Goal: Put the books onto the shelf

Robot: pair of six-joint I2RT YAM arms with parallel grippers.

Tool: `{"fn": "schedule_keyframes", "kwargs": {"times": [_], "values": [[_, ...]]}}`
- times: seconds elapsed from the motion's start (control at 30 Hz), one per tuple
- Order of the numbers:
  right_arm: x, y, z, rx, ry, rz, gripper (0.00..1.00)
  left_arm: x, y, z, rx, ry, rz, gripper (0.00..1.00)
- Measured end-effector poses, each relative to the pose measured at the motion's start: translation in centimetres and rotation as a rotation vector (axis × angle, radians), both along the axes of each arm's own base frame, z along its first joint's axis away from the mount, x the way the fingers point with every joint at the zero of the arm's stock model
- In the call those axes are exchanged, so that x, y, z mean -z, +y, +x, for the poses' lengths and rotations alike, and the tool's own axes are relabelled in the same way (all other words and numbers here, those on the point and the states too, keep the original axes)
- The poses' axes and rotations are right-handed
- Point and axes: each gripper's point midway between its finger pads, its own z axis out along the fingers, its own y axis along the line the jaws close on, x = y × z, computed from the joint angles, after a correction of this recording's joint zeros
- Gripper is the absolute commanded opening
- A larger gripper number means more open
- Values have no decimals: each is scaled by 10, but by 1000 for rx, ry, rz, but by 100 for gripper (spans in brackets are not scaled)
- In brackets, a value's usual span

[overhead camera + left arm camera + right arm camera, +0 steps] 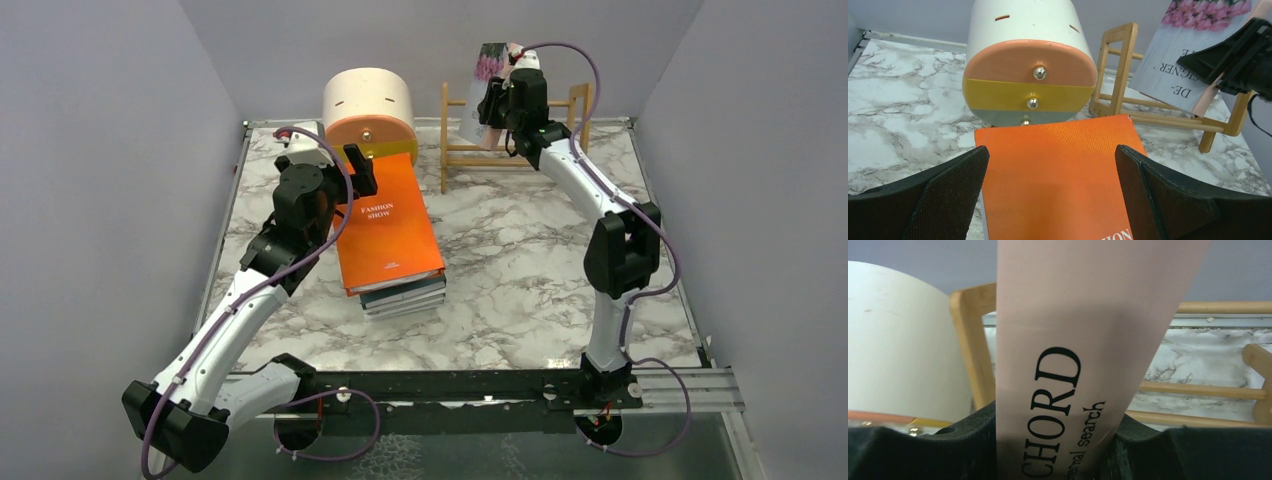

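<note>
An orange book [390, 225] titled "Fashion Show" tops a stack of books [405, 298] lying flat at mid-table. My left gripper [340, 165] hovers open over the orange cover's far end [1058, 175], jaws wide on either side and nothing between them. My right gripper [495, 105] is shut on a pink-white floral book [487, 65], held upright and tilted over the left end of the light-wood shelf [515, 150]. In the right wrist view the book's pink spine [1083, 340] fills the gap between the gripper's [1055, 440] fingers. The shelf's slats [1198, 390] behind it are bare.
A round cream, orange and yellow drawer box [368, 110] stands at the back, just behind the orange book and left of the shelf [1120, 65]. Grey walls close in three sides of the marble table [520, 270].
</note>
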Motion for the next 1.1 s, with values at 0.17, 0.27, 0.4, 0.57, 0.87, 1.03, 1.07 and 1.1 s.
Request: {"fn": "schedule_keyframes", "kwargs": {"times": [0.17, 0.27, 0.4, 0.57, 0.87, 1.03, 1.07, 1.1], "values": [[22, -7, 16, 37, 30, -77, 3, -2, -1, 6, -9, -14, -4, 93], [26, -5, 25, 41, 28, -92, 3, 4, -3, 12, -18, -4, 3, 93], [38, -2, 35, 37, 36, -106, 3, 11, -4, 18, -26, 10, 12, 93], [61, 5, 46, 30, 63, -127, 3, 19, -6, 24, -34, 27, 24, 93], [91, 28, 47, 0, 112, -170, 3, 21, -4, 27, -52, 29, 32, 93], [88, 46, 49, -17, 95, -176, 6, 21, 0, 28, -70, 25, 41, 93], [88, 49, 49, -18, 93, -178, 9, 21, 1, 28, -72, 24, 42, 93], [88, 51, 49, -18, 93, -180, 13, 21, 2, 28, -75, 24, 43, 93]]}}
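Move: The right hand still holds the Designer book; its place at the shelf's left end is about 6 cm farther forward, 6 cm to the left and 11 cm lower. The shelf's left frame stands roughly 10 cm left and 5 cm forward of this hand, its right frame some 18 cm right and 5 cm forward, the drawer cabinet about 25 cm left and 6 cm forward, all a dozen cm below. From the left hand that place lies about 26 cm forward, 23 cm right, 18 cm down. The right hand keeps its pinch on the Designer book and lowers it about 9 cm into the shelf while reaching some 5 cm forward, then, as the descent ends, slides it about 5 cm left towards the left frame, rolling about 10 degrees, left side down, to bring it more upright. The left hand, empty and wide open, eases a few centimetres forward and down over the far part of the orange book. ##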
